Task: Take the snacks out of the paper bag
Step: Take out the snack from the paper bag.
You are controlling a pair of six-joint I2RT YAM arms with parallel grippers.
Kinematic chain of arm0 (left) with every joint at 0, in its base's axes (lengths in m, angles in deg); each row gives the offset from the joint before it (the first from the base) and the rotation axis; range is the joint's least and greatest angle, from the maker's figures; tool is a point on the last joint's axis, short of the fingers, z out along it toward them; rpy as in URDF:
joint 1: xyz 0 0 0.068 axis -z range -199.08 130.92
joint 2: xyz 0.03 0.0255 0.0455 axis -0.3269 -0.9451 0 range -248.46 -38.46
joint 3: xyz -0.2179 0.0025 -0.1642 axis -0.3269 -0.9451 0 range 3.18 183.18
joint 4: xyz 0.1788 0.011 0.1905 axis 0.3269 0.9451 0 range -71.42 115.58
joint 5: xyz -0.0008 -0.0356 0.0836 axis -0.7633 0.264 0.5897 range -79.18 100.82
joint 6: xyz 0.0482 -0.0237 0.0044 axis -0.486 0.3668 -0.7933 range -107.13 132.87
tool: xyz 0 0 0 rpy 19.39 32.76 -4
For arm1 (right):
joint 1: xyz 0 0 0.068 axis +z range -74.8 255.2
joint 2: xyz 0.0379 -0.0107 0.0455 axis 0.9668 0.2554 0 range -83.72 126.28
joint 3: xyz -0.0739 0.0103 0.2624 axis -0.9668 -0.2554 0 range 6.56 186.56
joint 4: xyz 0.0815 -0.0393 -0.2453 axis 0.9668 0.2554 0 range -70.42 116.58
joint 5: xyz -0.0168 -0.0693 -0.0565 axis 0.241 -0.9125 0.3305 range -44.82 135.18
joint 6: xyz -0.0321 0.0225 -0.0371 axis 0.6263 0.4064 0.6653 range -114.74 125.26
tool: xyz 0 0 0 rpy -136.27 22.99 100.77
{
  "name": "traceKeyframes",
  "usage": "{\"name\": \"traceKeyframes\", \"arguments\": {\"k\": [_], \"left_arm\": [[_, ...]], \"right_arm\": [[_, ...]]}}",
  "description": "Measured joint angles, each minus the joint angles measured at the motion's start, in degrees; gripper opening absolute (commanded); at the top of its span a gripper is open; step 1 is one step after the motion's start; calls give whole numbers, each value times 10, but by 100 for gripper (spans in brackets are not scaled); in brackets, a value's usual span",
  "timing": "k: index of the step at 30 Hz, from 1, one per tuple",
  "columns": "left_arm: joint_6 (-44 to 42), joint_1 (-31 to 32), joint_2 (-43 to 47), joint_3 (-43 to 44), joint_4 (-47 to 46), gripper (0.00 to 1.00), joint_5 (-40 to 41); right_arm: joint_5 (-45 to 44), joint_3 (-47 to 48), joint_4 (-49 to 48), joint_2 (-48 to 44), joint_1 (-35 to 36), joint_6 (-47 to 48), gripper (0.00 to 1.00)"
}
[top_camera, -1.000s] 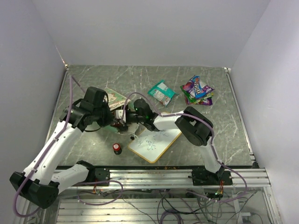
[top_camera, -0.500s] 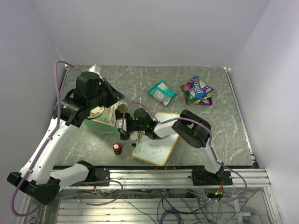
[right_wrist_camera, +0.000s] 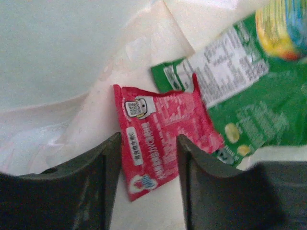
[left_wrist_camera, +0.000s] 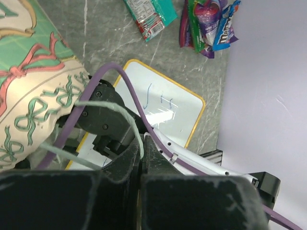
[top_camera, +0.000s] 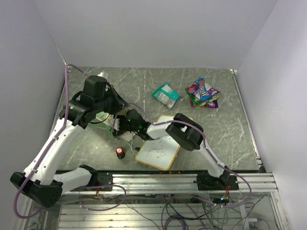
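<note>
The paper bag (left_wrist_camera: 29, 96), green with a red ribbon pattern, hangs tilted from its white string handle (left_wrist_camera: 129, 120). My left gripper (left_wrist_camera: 141, 143) is shut on that string. In the top view the bag (top_camera: 101, 116) is mostly hidden under the left arm. My right gripper (right_wrist_camera: 147, 143) reaches inside the bag's cream interior, jaws open and close on either side of a small pink-red snack packet (right_wrist_camera: 158, 134). A green snack packet (right_wrist_camera: 240, 110) lies partly under it. On the table lie a green-and-white packet (top_camera: 166, 95) and a pile of multicoloured packets (top_camera: 203, 93).
A wood-framed whiteboard (top_camera: 160, 148) lies under the right arm near the front edge. A small black cylinder with a red cap (top_camera: 120, 152) stands left of it. The right arm stretches leftward across the table's middle.
The left arm has raised and tilted the bag by its string. The right gripper has pushed further left into the bag's mouth and its jaws have narrowed around the pink-red packet. The whiteboard shifted slightly.
</note>
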Motion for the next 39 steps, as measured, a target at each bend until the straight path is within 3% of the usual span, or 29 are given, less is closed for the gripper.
{"name": "traceKeyframes", "arguments": {"k": [4,10,23,32,39], "left_arm": [[0,0,13,0,21,7,16],[2,0,31,3,70,7,55],[1,-15,56,-5,103,7,104],[0,-21,54,-16,97,7,94],[0,-25,29,-6,89,7,79]], "right_arm": [[-38,5,2,9,-4,-20,16],[-64,4,7,7,-17,-35,0],[-73,-140,-14,-151,-21,-68,0],[-43,-204,-33,-182,-22,-68,0],[-23,-276,-25,-307,-21,-94,0]]}}
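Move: The red snack packet lies inside the bag, about 2 cm ahead, 2 cm to the left and 2 cm below the right hand, just off the half-open fingertips. The green packet is some 7 cm beyond it and 4 cm farther left. The red-capped jar stands about 14 cm back and 3 cm right of this hand, the whiteboard 10 cm back and 24 cm right. From the left hand, the red packet is roughly 5 cm ahead, 9 cm left and 27 cm below. The red packet is pinched by its edge as the right fingers shut fully during a short forward push of about 3 cm, then drawn towards the bag's mouth as that hand pulls right, up and back, ending some 10 cm right and 10 cm higher. The left hand, still gripping the cord handle, shifts about 5 cm left, sinks slightly and rolls a little. ##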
